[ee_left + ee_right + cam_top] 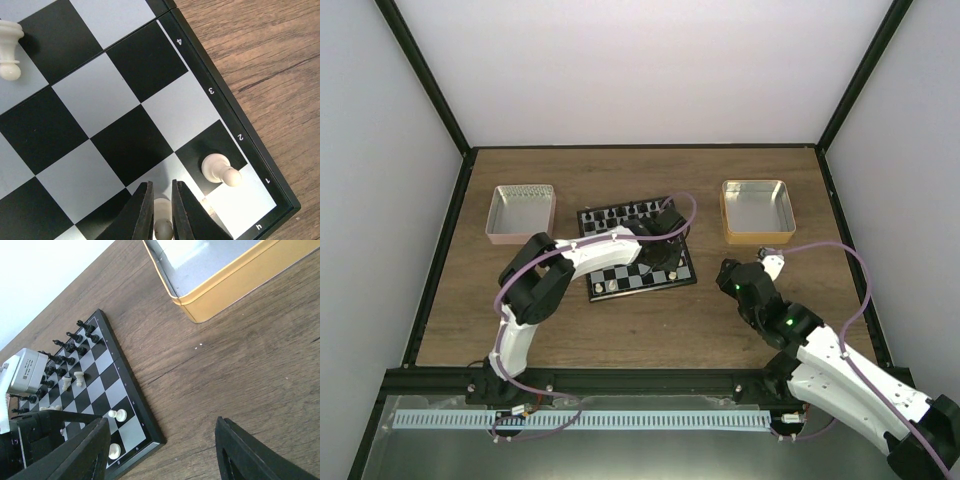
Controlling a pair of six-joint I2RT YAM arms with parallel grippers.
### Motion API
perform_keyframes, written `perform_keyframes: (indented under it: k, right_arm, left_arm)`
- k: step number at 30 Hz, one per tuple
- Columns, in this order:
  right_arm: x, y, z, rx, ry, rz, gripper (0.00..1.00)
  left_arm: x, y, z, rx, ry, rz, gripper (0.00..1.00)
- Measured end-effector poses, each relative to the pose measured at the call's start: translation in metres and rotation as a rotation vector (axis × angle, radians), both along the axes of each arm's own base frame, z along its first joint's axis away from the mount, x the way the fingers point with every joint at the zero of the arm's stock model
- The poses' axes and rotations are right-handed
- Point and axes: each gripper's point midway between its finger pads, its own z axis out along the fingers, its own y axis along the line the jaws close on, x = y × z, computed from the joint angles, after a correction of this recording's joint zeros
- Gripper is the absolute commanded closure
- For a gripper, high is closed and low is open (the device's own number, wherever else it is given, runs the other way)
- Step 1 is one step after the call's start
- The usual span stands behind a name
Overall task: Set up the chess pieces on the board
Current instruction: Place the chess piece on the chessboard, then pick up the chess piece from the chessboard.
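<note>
The board (620, 278) lies mid-table, with black figures along its far rows. My left gripper (661, 267) reaches over its near right corner. In the left wrist view the gripper (163, 212) is shut on a cream pawn (164, 226) that stands on a square in the second rank. Another cream pawn (220, 169) stands one square to the right, by the border. A third cream piece (9, 47) stands at the upper left. My right gripper (767, 262) is open and empty above bare table, right of the board (102, 385). It sees two cream pieces (120, 415) near that corner.
A pink-rimmed metal tray (523, 212) stands at the far left and a gold-rimmed metal tray (757, 210) at the far right, also in the right wrist view (225, 285). Two cream pieces (606, 288) stand on the board's near left. Black frame rails edge the table.
</note>
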Motion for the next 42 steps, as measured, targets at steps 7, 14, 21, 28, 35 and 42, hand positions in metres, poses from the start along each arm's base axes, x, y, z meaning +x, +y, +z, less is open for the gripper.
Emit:
perform_keyframes:
  k: [7, 14, 21, 28, 35, 42]
  right_arm:
    - [0.0, 0.0, 0.0, -0.001, 0.001, 0.0, 0.41]
    - [0.0, -0.001, 0.0, -0.004, 0.0, -0.002, 0.41]
    - [0.0, -0.001, 0.0, -0.007, -0.001, -0.004, 0.41]
    - [0.0, -0.001, 0.0, -0.008, -0.001, -0.004, 0.41]
    - [0.0, -0.002, -0.001, -0.009, 0.001, -0.004, 0.41]
    - [0.0, -0.002, -0.001, -0.009, 0.0, -0.004, 0.41]
  left_arm:
    - [0.001, -0.001, -0.002, -0.003, -0.003, 0.001, 0.86]
    - [0.004, -0.005, 0.0, -0.02, -0.016, 0.002, 0.89]
    - [0.006, -0.007, 0.001, -0.029, -0.022, 0.004, 0.86]
    - [0.007, -0.006, 0.001, -0.027, -0.024, 0.016, 0.69]
    - [0.011, 0.001, 0.012, -0.012, -0.057, 0.053, 0.66]
    - [0.031, 0.029, 0.054, 0.016, -0.177, 0.143, 0.64]
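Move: The white chess piece is already upright between the left fingers, over the chessboard. Its place, the white g2 square, has its middle about 1 cm ahead, 1 cm right and 2 cm below. The pawn on h2 stands 1 cm ahead and 4 cm right, the g1 piece 2 cm back and 1 cm right, and the white heap 4 cm ahead, 11 cm left. From the right hand, g2 lies roughly 7 cm ahead, 16 cm left, 12 cm below. The held chess piece is first shifted barely a centimetre forward and to the right, beside the h2 pawn, with the left hand staying low. The left fingers then open and let go of it, and the hand climbs about 5 cm while easing some 3 cm forward and 3 cm left, away from g2, its fingertips swinging forward about 10 degrees. ##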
